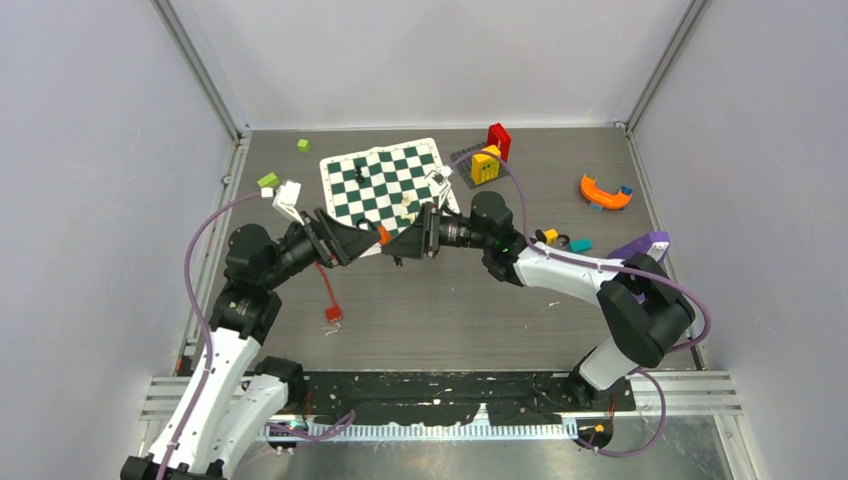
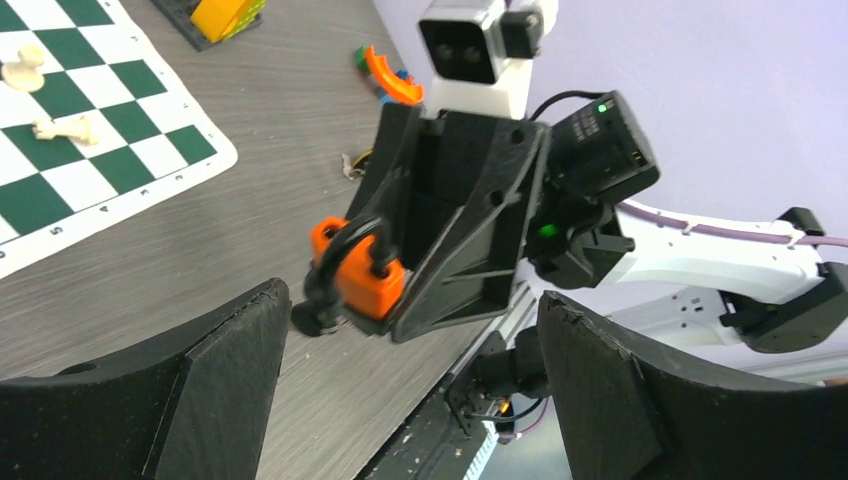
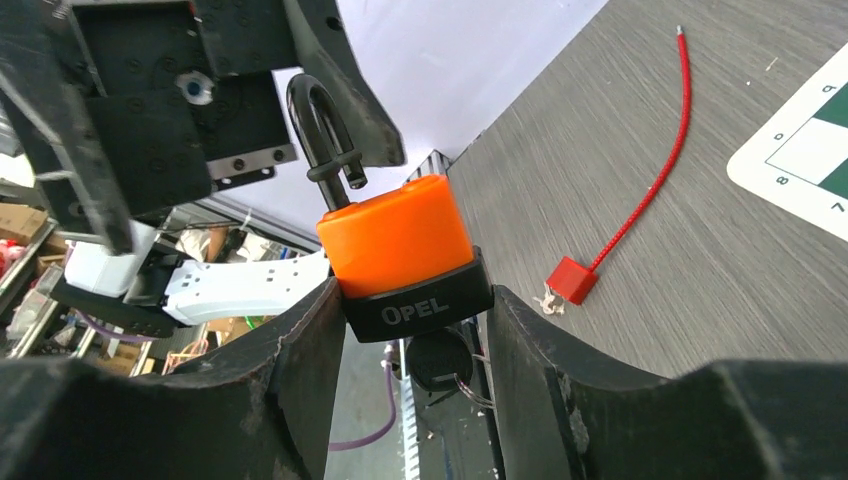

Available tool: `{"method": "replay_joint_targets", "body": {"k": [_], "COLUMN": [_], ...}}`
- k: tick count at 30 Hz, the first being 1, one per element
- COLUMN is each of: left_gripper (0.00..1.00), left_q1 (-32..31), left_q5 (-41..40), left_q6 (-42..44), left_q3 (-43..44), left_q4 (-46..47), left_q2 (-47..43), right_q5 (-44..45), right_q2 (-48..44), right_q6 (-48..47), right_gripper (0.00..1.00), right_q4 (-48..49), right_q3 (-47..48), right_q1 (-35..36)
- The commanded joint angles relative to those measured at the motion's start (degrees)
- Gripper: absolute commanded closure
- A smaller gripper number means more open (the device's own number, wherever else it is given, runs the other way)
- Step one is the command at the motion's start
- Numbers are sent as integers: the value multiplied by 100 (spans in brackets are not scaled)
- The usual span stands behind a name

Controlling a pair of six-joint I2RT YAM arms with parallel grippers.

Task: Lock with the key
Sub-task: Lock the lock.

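Observation:
An orange padlock (image 3: 395, 245) with a black base marked OPEL is held above the table, my right gripper (image 3: 415, 300) shut on that base. Its black shackle (image 3: 320, 125) stands open, one end free of the body, pointing toward my left arm. The key's black head (image 3: 440, 355) sticks out under the base between the fingers. In the left wrist view the padlock (image 2: 355, 270) sits just ahead of my left gripper (image 2: 410, 330), which is open with nothing between its fingers. From above, the padlock (image 1: 382, 236) lies between the left gripper (image 1: 345, 243) and the right gripper (image 1: 405, 243).
A green-and-white chess mat (image 1: 385, 183) with a few pieces lies behind the grippers. A red cable seal (image 1: 332, 312) lies on the table below them. Yellow and red blocks (image 1: 490, 155), an orange curved piece (image 1: 603, 192) and small green blocks (image 1: 267, 180) sit toward the back.

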Motion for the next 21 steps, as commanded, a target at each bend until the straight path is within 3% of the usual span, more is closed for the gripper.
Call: {"method": "replay_joint_targets", "body": {"k": [1,6,12,16,21], "left_gripper": [10,12,20,31,34], "left_q1": [-9,-21,-17,-26,-94], "left_q5": [-82,-667,-855,-927,-951], "left_q6": [-151,128,-87,-88,-224], "left_q3": [358,500,437,432,407], "left_q4": [-76,-1092,-1108,-1282,-1561], "left_q2": [-177,62,195,333,770], "right_q5": [445,892,1746,2166,2497], "right_q2": [-236,-288,-432,-539,-610], "right_q6": [-501,-879,-1603,-1925,-2174], "right_gripper": [77,75,74,74,74], "right_q4": [-360,-721,-1523,-1758,-1807], "right_q3": [426,527,692,690,691], "right_q1": [222,415,711,829,954]}}
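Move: The left hand, still empty, goes for the padlock's shackle, about 2 cm ahead, 1 cm right and 2 cm below it; the orange padlock body is roughly 3 cm ahead, 3 cm right and 2 cm below. The red tag lies on the table some 9 cm left, 1 cm back and 25 cm down. From the right hand, which already grips the padlock's black base, the shackle is about 5 cm left and 1 cm ahead, the keys some 4 cm below. Down, after a brief lift of about a centimetre, the left hand sinks roughly 6 cm beside the shackle, easing forward and a little left while its fingers tip down some 15 degrees, turn slightly counter-clockwise and partly close. The right hand keeps its grip, lowers the padlock about 4 cm and slightly left, dips its fingertips and turns clockwise, bringing the padlock between the open left fingers. ##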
